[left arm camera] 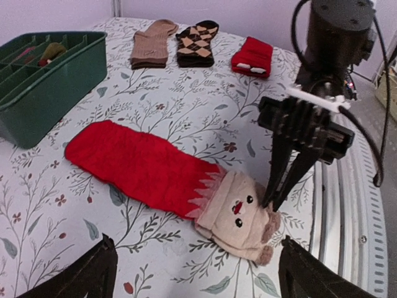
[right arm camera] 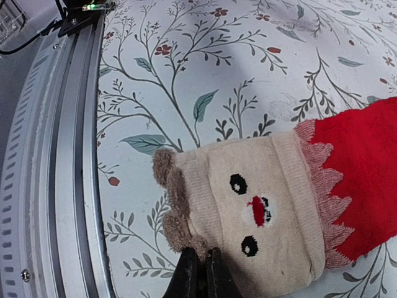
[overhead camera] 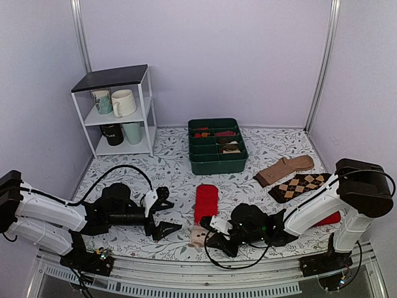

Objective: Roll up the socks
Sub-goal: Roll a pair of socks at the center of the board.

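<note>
The socks (overhead camera: 205, 203) lie flat on the floral cloth, a bright red pair with a beige end (left arm camera: 243, 213) that bears a small face and brown fuzzy trim. My right gripper (right arm camera: 200, 259) is shut on the fuzzy edge of that beige end (right arm camera: 260, 192), at the corner nearest the table's front. From the left wrist view the same gripper (left arm camera: 273, 202) comes down onto the cuff. My left gripper (left arm camera: 195, 261) is open, its two fingertips wide apart and just short of the beige end, holding nothing. From above it (overhead camera: 165, 215) sits left of the socks.
A green divided tray (overhead camera: 217, 162) stands behind the socks. A brown sock (overhead camera: 285, 169), an argyle sock (overhead camera: 299, 185) and a folded red pair (left arm camera: 253, 56) lie to the right. A white shelf (overhead camera: 147, 99) with mugs is back left. A metal rail (right arm camera: 56, 186) edges the table's front.
</note>
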Controlling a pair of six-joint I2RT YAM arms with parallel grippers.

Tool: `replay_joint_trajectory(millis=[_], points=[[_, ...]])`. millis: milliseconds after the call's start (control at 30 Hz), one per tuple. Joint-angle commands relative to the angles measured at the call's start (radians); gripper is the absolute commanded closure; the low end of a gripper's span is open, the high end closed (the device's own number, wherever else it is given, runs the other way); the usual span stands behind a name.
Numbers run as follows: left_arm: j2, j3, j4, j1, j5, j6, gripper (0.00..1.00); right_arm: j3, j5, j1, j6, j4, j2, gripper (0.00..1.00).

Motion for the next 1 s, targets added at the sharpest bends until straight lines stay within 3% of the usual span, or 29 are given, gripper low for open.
replay_joint_trajectory(millis=[0,233,433,667,967], points=[[-0.001,-0.004,0.093,-0.035,0.077,0.108,0.11,0.016,-0.160,-0.047,0.102,-0.249,-0.018,1.00],[0.013,-0.021,0.108,-0.058,0.180,0.200,0.15,0.051,-0.295,-0.152,0.235,-0.361,0.032,1.00],[0.117,0.027,0.049,-0.112,0.233,0.246,0.23,0.157,-0.336,-0.206,0.288,-0.503,0.110,1.00],[0.209,0.080,0.044,-0.173,0.207,0.289,0.28,0.222,-0.364,-0.235,0.340,-0.592,0.138,1.00],[0.377,0.160,0.046,-0.200,0.122,0.325,0.39,0.203,-0.394,-0.236,0.361,-0.570,0.145,1.00]])
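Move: The red socks lie flat, their near, bear-face end some 9 cm to the left hand's right, 4 cm back and 9 cm below. The right fingers are already shut on that end's near right corner; from them its middle is about 3 cm left, 2 cm ahead and 1 cm lower. The socks' red far end lies about 17 cm straight ahead of the right hand, and another red pair roughly 11 cm ahead and 38 cm to its right. The socks' near right corner stays pinched in the right fingers, which ease about 2 cm forward, low over the board, while that hand rolls its top forward by nearly 40 degrees. The left hand comes back and to the right, rising slightly before sinking, towards the near left corner; it turns clockwise about 25 degrees and its wide-open fingers narrow partway. ##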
